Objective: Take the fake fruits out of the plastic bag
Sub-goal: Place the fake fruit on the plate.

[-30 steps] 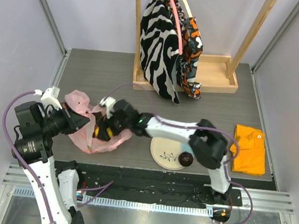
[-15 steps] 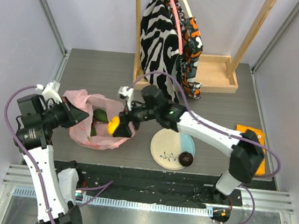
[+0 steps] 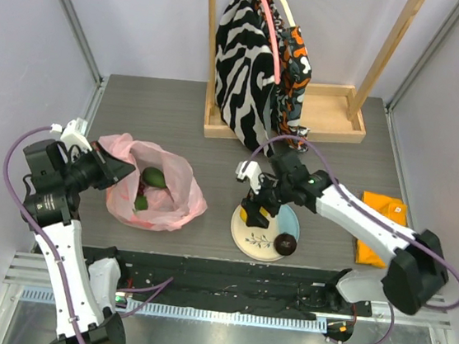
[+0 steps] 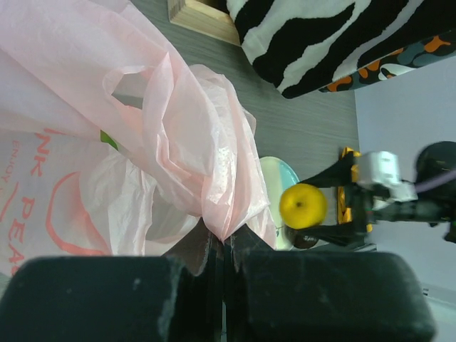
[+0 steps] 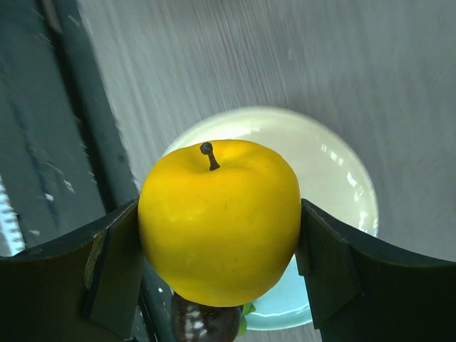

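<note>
The pink plastic bag (image 3: pixel 159 205) (image 4: pixel 178 142) lies open at the table's left. Inside it show a green avocado (image 3: pixel 153 177) and a smaller green fruit (image 3: pixel 140 204). My left gripper (image 3: pixel 118 170) (image 4: pixel 224 246) is shut on a pinched fold of the bag's rim. Over the round cream-and-blue plate (image 3: pixel 256 243) (image 5: pixel 320 171), my right gripper (image 3: pixel 254 212) (image 5: pixel 219 235) is shut on a yellow round fruit (image 3: pixel 244 215) (image 5: pixel 219 221) (image 4: pixel 303 205), stem up. A dark maroon fruit (image 3: pixel 286 244) (image 5: pixel 206 320) rests on the plate's near right part.
A wooden rack (image 3: pixel 335 118) stands at the back, with a zebra-striped cloth bag (image 3: pixel 241 65) hanging from it. A folded orange cloth (image 3: pixel 383 229) lies at the right edge. Walls close in the left and right sides.
My right gripper came out of the bag with the yellow fruit and carried it rightward to above the plate. The left gripper kept its hold on the bag.
</note>
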Available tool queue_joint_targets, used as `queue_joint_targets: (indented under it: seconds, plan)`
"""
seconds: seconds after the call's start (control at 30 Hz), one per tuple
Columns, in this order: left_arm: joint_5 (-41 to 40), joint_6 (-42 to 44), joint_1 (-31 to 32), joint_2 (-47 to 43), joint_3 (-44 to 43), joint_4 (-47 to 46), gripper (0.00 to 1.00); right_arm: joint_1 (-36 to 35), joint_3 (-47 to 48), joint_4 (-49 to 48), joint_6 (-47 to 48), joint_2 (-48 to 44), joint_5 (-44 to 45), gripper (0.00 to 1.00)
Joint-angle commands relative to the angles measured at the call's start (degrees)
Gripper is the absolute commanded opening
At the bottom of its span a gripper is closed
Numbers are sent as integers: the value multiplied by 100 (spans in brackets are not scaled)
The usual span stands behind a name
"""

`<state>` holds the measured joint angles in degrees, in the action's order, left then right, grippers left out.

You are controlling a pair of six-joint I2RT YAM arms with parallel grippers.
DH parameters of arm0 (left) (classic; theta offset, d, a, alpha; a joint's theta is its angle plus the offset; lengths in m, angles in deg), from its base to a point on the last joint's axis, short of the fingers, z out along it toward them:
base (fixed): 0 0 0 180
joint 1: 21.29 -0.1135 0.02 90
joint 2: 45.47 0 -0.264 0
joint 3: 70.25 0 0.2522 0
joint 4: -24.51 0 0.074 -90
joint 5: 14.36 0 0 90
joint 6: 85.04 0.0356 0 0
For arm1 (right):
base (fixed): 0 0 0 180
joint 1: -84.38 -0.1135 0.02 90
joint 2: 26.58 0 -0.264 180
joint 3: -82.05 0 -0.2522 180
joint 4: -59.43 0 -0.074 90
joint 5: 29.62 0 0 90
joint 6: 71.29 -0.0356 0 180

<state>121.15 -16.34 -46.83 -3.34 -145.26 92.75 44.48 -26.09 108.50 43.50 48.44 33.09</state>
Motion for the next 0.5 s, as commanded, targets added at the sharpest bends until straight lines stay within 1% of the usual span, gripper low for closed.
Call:
queue_joint_targets:
  seconds: [0.0, 0.07, 0.13, 0.37, 0.47]
  plan:
    - [142, -138, -39, -3, -176, -289, 0, 96, -115, -33, 271, 634, 811, 61]
    - [142, -146, -39, -20, -150, -280, 0, 114, -194, -270, 210, 890, 1337, 61]
    - [124, -164, -39, -90, -115, -262, 0, 201, -238, -410, 148, 1119, 1410, 61]
    - [124, -129, -39, -231, -36, -139, 0, 377, -370, -507, 219, 1313, 1709, 62]
    - [141, -155, -39, -223, -9, -166, 0, 413, -388, -516, 201, 1392, 1745, 67]
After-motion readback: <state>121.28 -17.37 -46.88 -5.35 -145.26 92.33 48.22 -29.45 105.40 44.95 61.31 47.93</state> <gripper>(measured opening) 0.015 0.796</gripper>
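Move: The right hand already holds the yellow fake fruit above the plate's left part. The middle of the plate lies about 5 cm to its right, some 1 cm ahead and roughly 13 cm below. On the plate, the dark fruit sits about 10 cm to the hand's right and 3 cm back; the pink bag is some 24 cm to its left and 7 cm ahead. From the left hand, the plate is about 28 cm to the right, level and 28 cm down. Down first and quickly, about 9 cm in all, the right hand lowers the yellow fruit towards the plate while drifting right. As the drop eases out, it goes on forward and right, some 5 cm each way, over the plate's far half. The fingers tip nearly 20 degrees further downward, with a slight clockwise turn, and keep their hold on the fruit. ##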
